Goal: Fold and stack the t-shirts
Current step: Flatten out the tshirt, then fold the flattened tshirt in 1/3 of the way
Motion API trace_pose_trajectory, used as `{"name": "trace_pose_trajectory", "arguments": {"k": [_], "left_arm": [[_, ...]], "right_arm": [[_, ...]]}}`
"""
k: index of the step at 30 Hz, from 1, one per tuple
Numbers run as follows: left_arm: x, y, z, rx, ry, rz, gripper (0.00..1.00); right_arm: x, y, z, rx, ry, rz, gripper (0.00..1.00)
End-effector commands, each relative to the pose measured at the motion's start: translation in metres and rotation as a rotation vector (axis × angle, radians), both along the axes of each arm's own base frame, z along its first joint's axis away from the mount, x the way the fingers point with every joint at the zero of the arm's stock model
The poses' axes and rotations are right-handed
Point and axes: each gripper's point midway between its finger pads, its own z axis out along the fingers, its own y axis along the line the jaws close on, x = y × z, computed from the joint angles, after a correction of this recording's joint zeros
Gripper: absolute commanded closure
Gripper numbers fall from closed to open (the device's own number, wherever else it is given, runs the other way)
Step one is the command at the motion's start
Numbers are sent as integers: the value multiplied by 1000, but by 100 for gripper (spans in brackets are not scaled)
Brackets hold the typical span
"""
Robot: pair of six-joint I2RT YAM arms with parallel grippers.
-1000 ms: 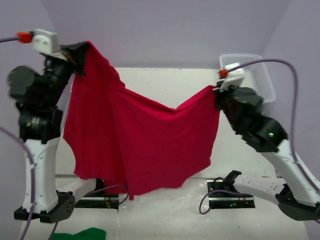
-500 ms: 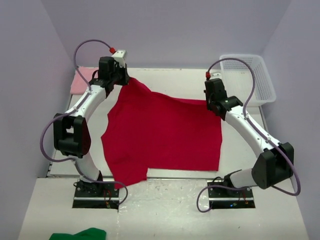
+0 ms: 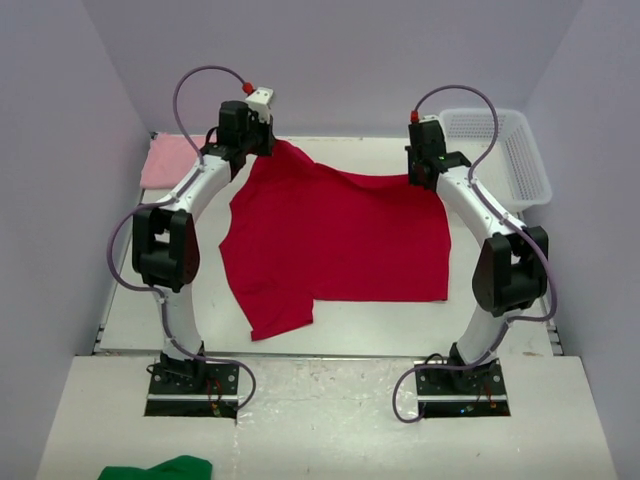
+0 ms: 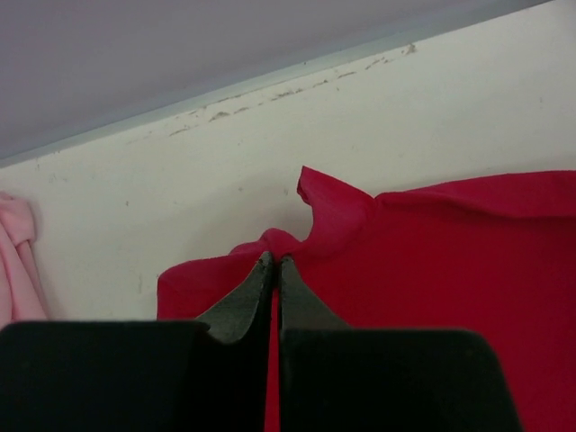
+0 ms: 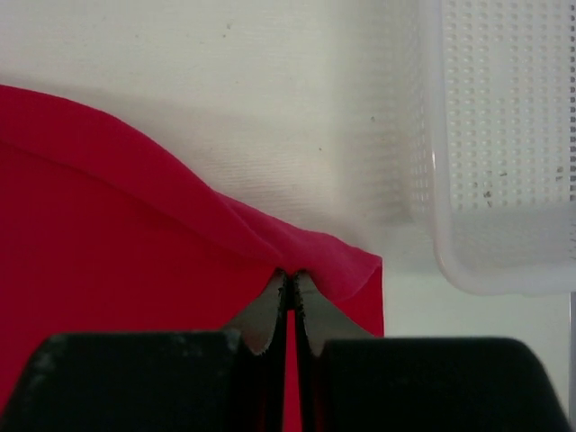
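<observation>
The red t-shirt (image 3: 335,240) lies with only its near part on the table, one sleeve trailing toward the near left. My left gripper (image 3: 270,148) is shut on its far left corner, where cloth bunches at the tips (image 4: 274,258). On the far right corner my right gripper (image 3: 422,180) is shut too, pinching a fold of the red t-shirt (image 5: 135,243) between its tips (image 5: 291,274). A pale pink t-shirt (image 3: 165,160) lies folded at the far left of the table, and its edge (image 4: 18,261) shows in the left wrist view.
A white mesh basket (image 3: 520,150) stands at the far right, its wall (image 5: 495,135) close to my right gripper. A green cloth (image 3: 160,468) lies off the table at the near left. The back wall runs just beyond both grippers.
Both arms have swung from holding the red shirt up in the air to reaching far across the table. The shirt has come down and its near part now lies on the table, the far edge still held up by both grippers.
</observation>
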Motion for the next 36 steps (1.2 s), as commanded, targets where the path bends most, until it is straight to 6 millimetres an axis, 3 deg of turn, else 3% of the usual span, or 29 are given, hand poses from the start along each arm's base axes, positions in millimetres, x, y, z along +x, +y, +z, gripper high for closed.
{"name": "trace_pose_trajectory", "arguments": {"k": [1, 6, 18, 27, 32, 36], "left_arm": [[12, 1, 29, 25, -88, -5, 100], [3, 6, 30, 39, -87, 4, 100], [-34, 7, 7, 5, -34, 20, 100], [-67, 4, 20, -8, -26, 88, 100], [-88, -10, 10, 18, -3, 83, 100], [-95, -5, -2, 18, 22, 129, 100]], "right_arm": [[23, -11, 25, 15, -70, -24, 100], [43, -36, 28, 12, -79, -76, 100], [74, -46, -3, 34, 9, -93, 100], [73, -58, -23, 18, 79, -152, 100], [66, -66, -24, 17, 84, -204, 100], [59, -67, -30, 15, 111, -215, 100]]}}
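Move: Nipped in the left fingers is the red t-shirt's far left edge; the place it is taken to lies about 9 cm back, 2 cm right and 9 cm below. The pink t-shirt is some 24 cm left of that hand and 3 cm ahead. From the right hand, its edge's place is roughly 6 cm ahead, 6 cm right and 7 cm below; the basket's middle is 10 cm ahead and 25 cm right, the red t-shirt's middle 11 cm back and 20 cm left. Stretching the far edge, the right hand keeps its pinch and goes about 6 cm forward and 5 cm right towards the basket, then sinks about 4 cm, tipping down slightly. The left, fingers still shut on the cloth, first barely moves, then draws back about 9 cm, dipping up to 4 cm and rising again on the way. ##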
